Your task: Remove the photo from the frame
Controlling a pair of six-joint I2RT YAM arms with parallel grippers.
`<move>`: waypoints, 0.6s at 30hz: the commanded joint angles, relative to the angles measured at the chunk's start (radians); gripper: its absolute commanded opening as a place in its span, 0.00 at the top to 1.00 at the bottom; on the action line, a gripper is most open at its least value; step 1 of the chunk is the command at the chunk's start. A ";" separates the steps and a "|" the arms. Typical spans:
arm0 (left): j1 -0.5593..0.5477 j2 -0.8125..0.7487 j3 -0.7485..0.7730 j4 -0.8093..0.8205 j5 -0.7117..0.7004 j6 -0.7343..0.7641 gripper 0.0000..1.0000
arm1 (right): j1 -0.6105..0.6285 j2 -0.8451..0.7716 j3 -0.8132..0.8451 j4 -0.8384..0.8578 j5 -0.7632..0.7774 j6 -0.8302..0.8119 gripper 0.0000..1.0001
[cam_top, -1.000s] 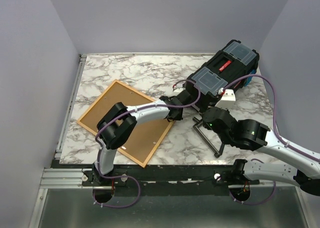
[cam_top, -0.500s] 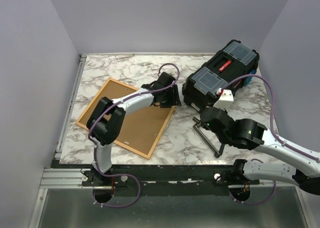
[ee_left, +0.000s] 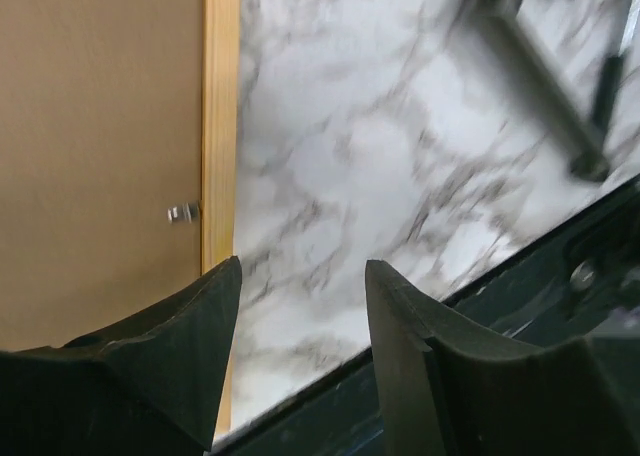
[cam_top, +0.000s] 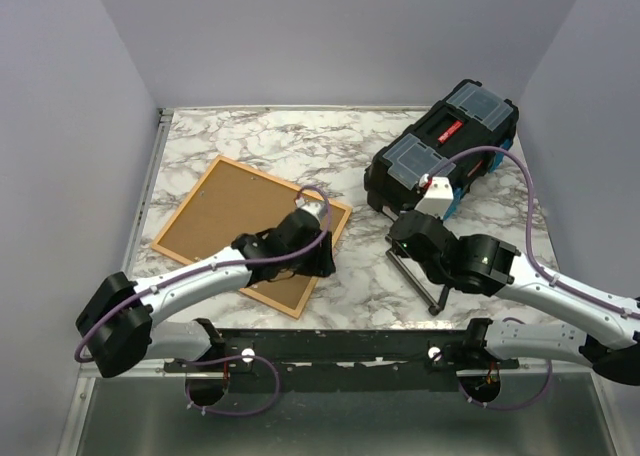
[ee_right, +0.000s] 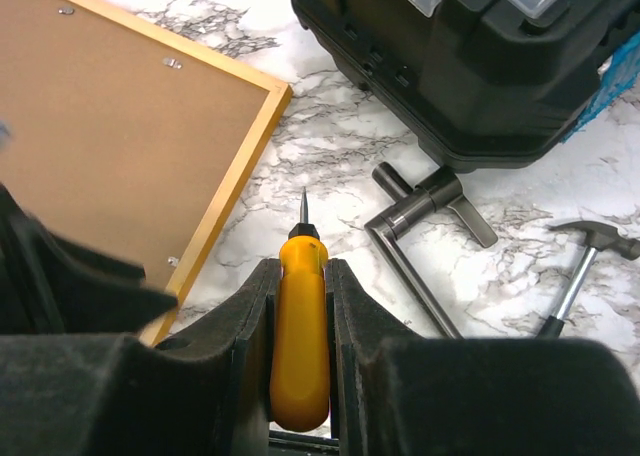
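The frame (cam_top: 337,217) lies face down on the marble table, its light wood border (ee_left: 220,126) around a brown backing board (ee_left: 100,126). The photo's picture side is hidden. A small metal clip (ee_left: 183,213) sits at the border. My left gripper (cam_top: 322,261) hovers over the frame's near right edge, open (ee_left: 300,276), with nothing between its fingers. My right gripper (cam_top: 405,234) is to the right of the frame and is shut (ee_right: 300,266) on an orange-handled screwdriver (ee_right: 300,326), whose tip points at the bare marble beside the frame's corner (ee_right: 275,94).
A black toolbox (cam_top: 440,156) stands at the back right (ee_right: 470,66). A dark T-handle tool (cam_top: 415,271) and a hammer (ee_right: 590,246) lie on the marble right of the frame. The table's near edge and a black rail (ee_left: 520,276) are close under the left gripper.
My left arm has swung from the toolbox side back to the frame's near right edge, and its jaws have opened. The right gripper has shifted slightly toward the frame, still holding the screwdriver.
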 commanded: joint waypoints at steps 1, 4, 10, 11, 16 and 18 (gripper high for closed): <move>-0.170 -0.045 -0.063 -0.174 -0.267 -0.050 0.49 | -0.005 0.015 -0.001 0.063 -0.016 -0.026 0.99; -0.219 -0.010 -0.081 -0.196 -0.321 -0.088 0.51 | -0.006 0.020 -0.004 0.077 -0.024 -0.031 0.99; -0.261 0.095 -0.061 -0.198 -0.361 -0.088 0.55 | -0.006 0.000 -0.010 0.069 -0.028 -0.024 0.99; -0.265 0.117 -0.055 -0.194 -0.360 -0.090 0.56 | -0.006 -0.007 -0.016 0.070 -0.027 -0.023 0.99; -0.295 0.210 -0.024 -0.196 -0.389 -0.123 0.68 | -0.006 -0.021 -0.019 0.049 -0.024 -0.009 0.99; -0.300 0.237 -0.003 -0.204 -0.397 -0.151 0.78 | -0.006 -0.026 -0.020 0.047 -0.025 -0.006 0.99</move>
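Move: The right-hand side bar of the photo frame, at the spot some 5 cm in from its near corner, is about 6 cm back, 3 cm left and 9 cm below the empty left hand. A metal clip sits farther up that bar, about 1 cm back and 2 cm left of this hand; the backing board's middle is some 9 cm ahead and 17 cm left, both as low. From the right hand, the bar spot lies roughly 6 cm back, 18 cm left and 20 cm down. Back and down first, then almost straight down with a slight drift left, the left hand drops some 9 cm in all and comes about 6 cm back to the frame's right-hand bar near its near corner. The wrist swings about 25 degrees so the fingers point more steeply down, while they narrow astride the bar and pinch it from both sides. ##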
